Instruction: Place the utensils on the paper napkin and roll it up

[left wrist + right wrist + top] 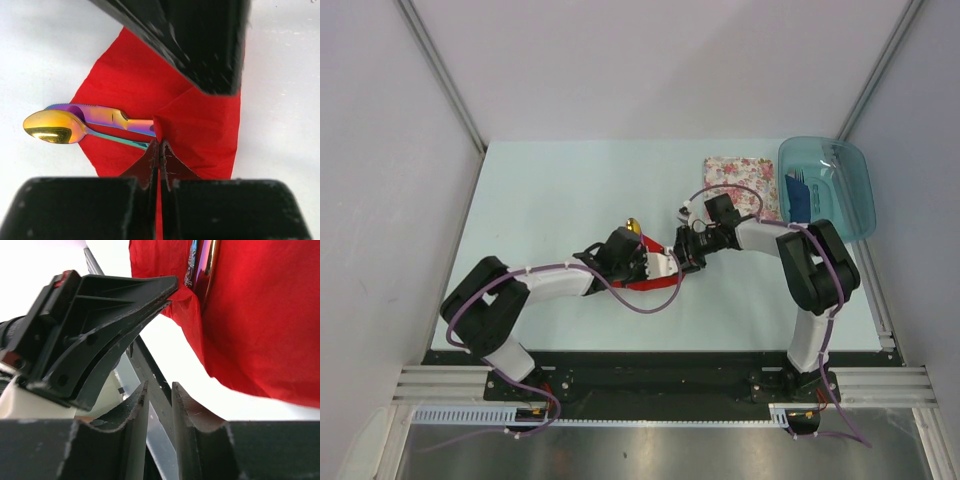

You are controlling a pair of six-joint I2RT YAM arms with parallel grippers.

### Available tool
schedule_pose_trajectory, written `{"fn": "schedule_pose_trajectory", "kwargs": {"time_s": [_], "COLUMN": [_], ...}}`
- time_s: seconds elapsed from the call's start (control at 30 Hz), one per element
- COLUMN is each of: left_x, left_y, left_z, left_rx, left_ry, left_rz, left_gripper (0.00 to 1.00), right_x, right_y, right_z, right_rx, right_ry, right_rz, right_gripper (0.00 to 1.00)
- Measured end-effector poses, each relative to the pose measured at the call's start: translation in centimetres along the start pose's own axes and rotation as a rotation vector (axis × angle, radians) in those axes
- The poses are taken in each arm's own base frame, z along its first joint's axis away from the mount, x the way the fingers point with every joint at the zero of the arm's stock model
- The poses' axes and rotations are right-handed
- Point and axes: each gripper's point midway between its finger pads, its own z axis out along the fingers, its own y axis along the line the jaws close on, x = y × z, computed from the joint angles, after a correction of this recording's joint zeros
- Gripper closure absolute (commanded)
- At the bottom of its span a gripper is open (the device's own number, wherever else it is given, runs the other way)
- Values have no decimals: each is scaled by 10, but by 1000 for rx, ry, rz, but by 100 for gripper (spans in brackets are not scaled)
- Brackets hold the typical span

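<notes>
The red paper napkin (200,125) lies on the table, partly folded over the utensils. A gold spoon head (50,127) and an iridescent knife blade (100,115) stick out of its back side. My left gripper (160,143) is shut on a raised fold of the napkin beside the handles. In the top view the napkin (655,280) shows under both grippers, with the spoon head (634,225) behind them. My right gripper (159,386) hovers just off the napkin's (260,315) edge, jaws slightly apart and empty, facing the left gripper (100,330).
A white floral-print napkin (740,180) lies at the back right. Beside it stands a clear blue bin (850,190) holding a dark blue item (798,198). Grey walls and metal rails frame the table.
</notes>
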Motion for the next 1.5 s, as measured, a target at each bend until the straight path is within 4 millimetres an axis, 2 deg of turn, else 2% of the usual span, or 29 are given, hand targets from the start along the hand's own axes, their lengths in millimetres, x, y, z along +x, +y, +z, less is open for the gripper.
{"fn": "schedule_pose_trajectory", "kwargs": {"time_s": [0.33, 0.57, 0.63, 0.73, 0.77, 0.83, 0.87, 0.97, 1.1, 1.2, 1.3, 1.5], "left_x": [3, 4, 5, 5, 5, 4, 4, 2, -9, -14, -14, -4], "left_y": [3, 3, 3, 5, 6, 11, 15, 27, 39, 40, 28, -8], "left_z": [1, 3, 3, 1, 1, -2, -7, -23, -52, -63, -66, -60], "left_rx": [-8, -5, -4, -2, -2, -1, 0, 0, 65, 130, 196, 291], "left_ry": [9, 14, 17, 23, 25, 25, 23, -5, -90, -146, -158, -123], "left_rz": [-5, -8, -10, -27, -38, -89, -130, -251, -467, -629, -778, -921], "left_gripper": [100, 99, 94, 75, 64, 54, 47, 37, 31, 29, 28, 29], "right_x": [3, 9, 9, 7, 6, 6, 6, 5, 4, 3, 3, 3], "right_y": [-10, -26, -30, -38, -40, -44, -46, -49, -52, -52, -53, -54], "right_z": [18, 29, 33, 37, 38, 39, 39, 39, 39, 39, 39, 38], "right_rx": [-9, 11, 18, 34, 41, 52, 59, 74, 92, 98, 102, 104], "right_ry": [30, 58, 64, 65, 65, 65, 65, 61, 55, 53, 52, 51], "right_rz": [58, 95, 102, 109, 113, 118, 120, 122, 118, 118, 120, 123], "right_gripper": [76, 83, 85, 87, 87, 88, 89, 91, 92, 92, 92, 93]}}
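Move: Shut on the folded-over near corner of the napkin, the left hand has the left end of the fold about 4 cm back and 4 cm to its left, slightly lower; the spoon's bowl lies some 11 cm ahead and 2 cm left, the knife's middle about 6 cm ahead and 1 cm right. For the right hand, the fold's right end is almost straight below, some 7 cm down and 1 cm left, with the knife's handle end another 5 cm left of that. Down about 6 cm goes the right hand, drawing its part-open fingers nearly shut to pinch the right end of the napkin's fold. The left hand first stays on the folded corner, then opens wide and comes free, rising and shifting left, then swinging back and partly down. Rolling some 55 degrees counter-clockwise, it ends with its open fingers straddling the fold's left end from above. ##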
